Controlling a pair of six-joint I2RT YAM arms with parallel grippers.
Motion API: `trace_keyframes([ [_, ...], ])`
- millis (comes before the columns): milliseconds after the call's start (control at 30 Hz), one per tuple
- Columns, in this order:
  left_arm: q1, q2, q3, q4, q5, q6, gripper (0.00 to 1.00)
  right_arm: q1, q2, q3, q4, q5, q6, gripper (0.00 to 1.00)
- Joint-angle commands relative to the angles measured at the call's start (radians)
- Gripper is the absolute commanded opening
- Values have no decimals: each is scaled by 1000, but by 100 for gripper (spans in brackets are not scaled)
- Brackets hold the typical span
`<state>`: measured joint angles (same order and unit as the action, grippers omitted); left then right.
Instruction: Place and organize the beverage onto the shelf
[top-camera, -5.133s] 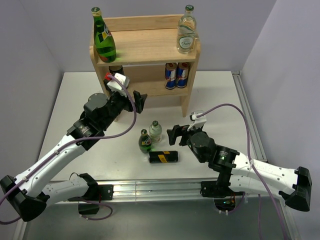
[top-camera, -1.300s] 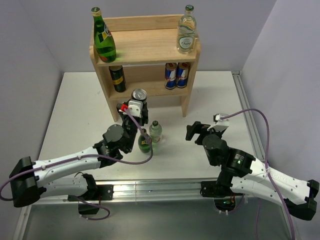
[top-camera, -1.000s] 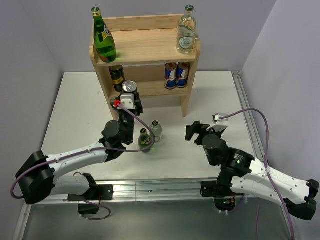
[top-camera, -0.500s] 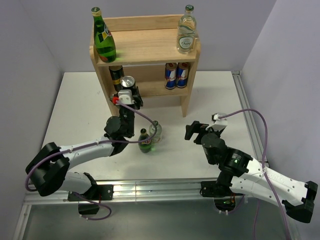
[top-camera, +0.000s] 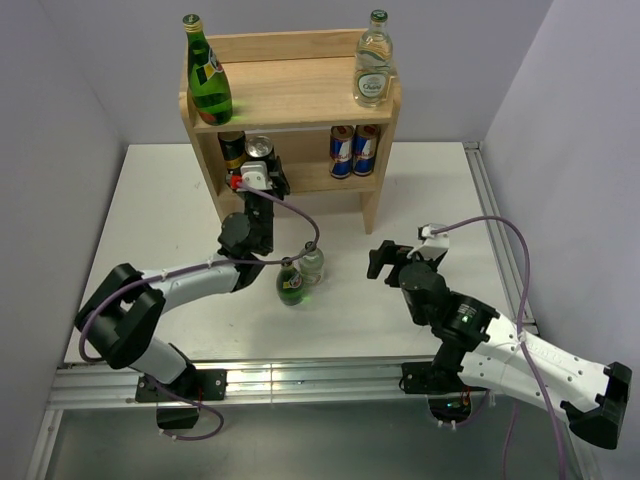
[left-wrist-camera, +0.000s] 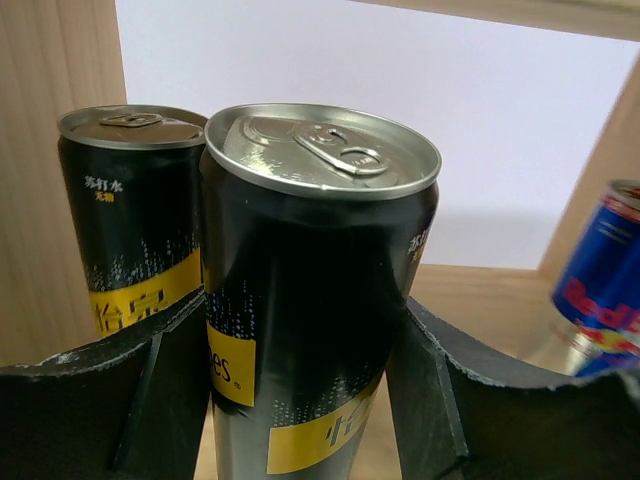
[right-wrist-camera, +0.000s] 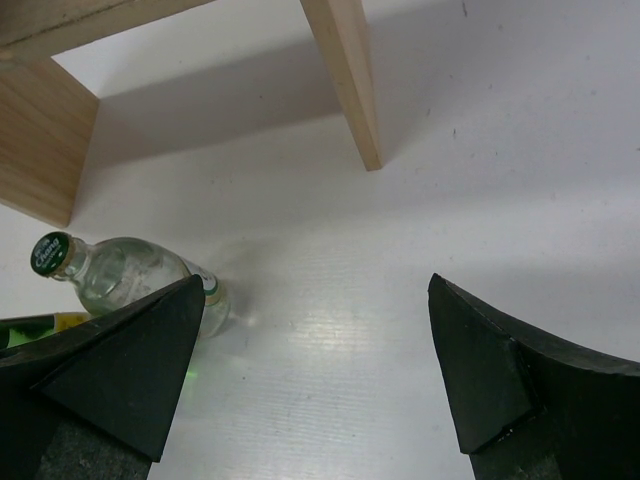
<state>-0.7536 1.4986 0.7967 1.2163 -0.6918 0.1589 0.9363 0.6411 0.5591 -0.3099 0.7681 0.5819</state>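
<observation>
The light-wood shelf (top-camera: 300, 95) stands at the back. Its top board holds a green bottle (top-camera: 208, 80) and a clear bottle (top-camera: 373, 70). Its lower tier holds a black-and-yellow can (top-camera: 233, 148) at the left and two blue-and-red cans (top-camera: 353, 150) at the right. My left gripper (top-camera: 262, 165) is shut on a second black-and-yellow can (left-wrist-camera: 310, 290), upright, at the lower tier beside the first can (left-wrist-camera: 130, 210). A small green bottle (top-camera: 290, 283) and a small clear bottle (top-camera: 312, 262) stand on the table. My right gripper (top-camera: 385, 262) is open and empty, right of them.
The white table (top-camera: 430, 200) has a raised rail along its right edge (top-camera: 495, 230). Grey walls close in the back and sides. In the right wrist view the shelf's leg (right-wrist-camera: 345, 80) and the small clear bottle (right-wrist-camera: 120, 275) show ahead.
My left gripper has carried the black-and-yellow can up from the table to the shelf's lower tier, beside the first can. The right gripper has stayed about where it was.
</observation>
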Motion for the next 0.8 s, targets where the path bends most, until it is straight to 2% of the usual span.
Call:
trace_keyframes([
  [0,36,20,87,167,52,-42,0,-14,6,-5,45,-9,-19,100],
  [300,86,130,137,160,69,-87,0,-42,43,-7,86,-46,-39,100],
  [767,120,181,160,128,25,-59,0,-48,68,-14,107,-69,-30,100],
])
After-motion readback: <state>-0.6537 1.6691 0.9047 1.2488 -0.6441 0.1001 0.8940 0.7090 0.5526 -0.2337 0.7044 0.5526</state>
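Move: The left hand holds one black can at the mouth of the shelf's middle level. The spot it is being taken to lies about 6 cm ahead, straight on and some 2 cm lower. The standing black can is roughly 8 cm ahead and 7 cm to the left, 2 cm lower; the nearer Red Bull can is about 8 cm ahead and 15 cm to the right. From the right hand the spot lies some 22 cm ahead, 27 cm left and 11 cm up. Still pinching the black can by its sides, the left hand carries it about 5 cm forward, deeper into the middle level and up alongside the standing black can. It sinks about 2 cm during the first half, then eases forward almost level and slows. Wrist tilt and grip hardly change. ##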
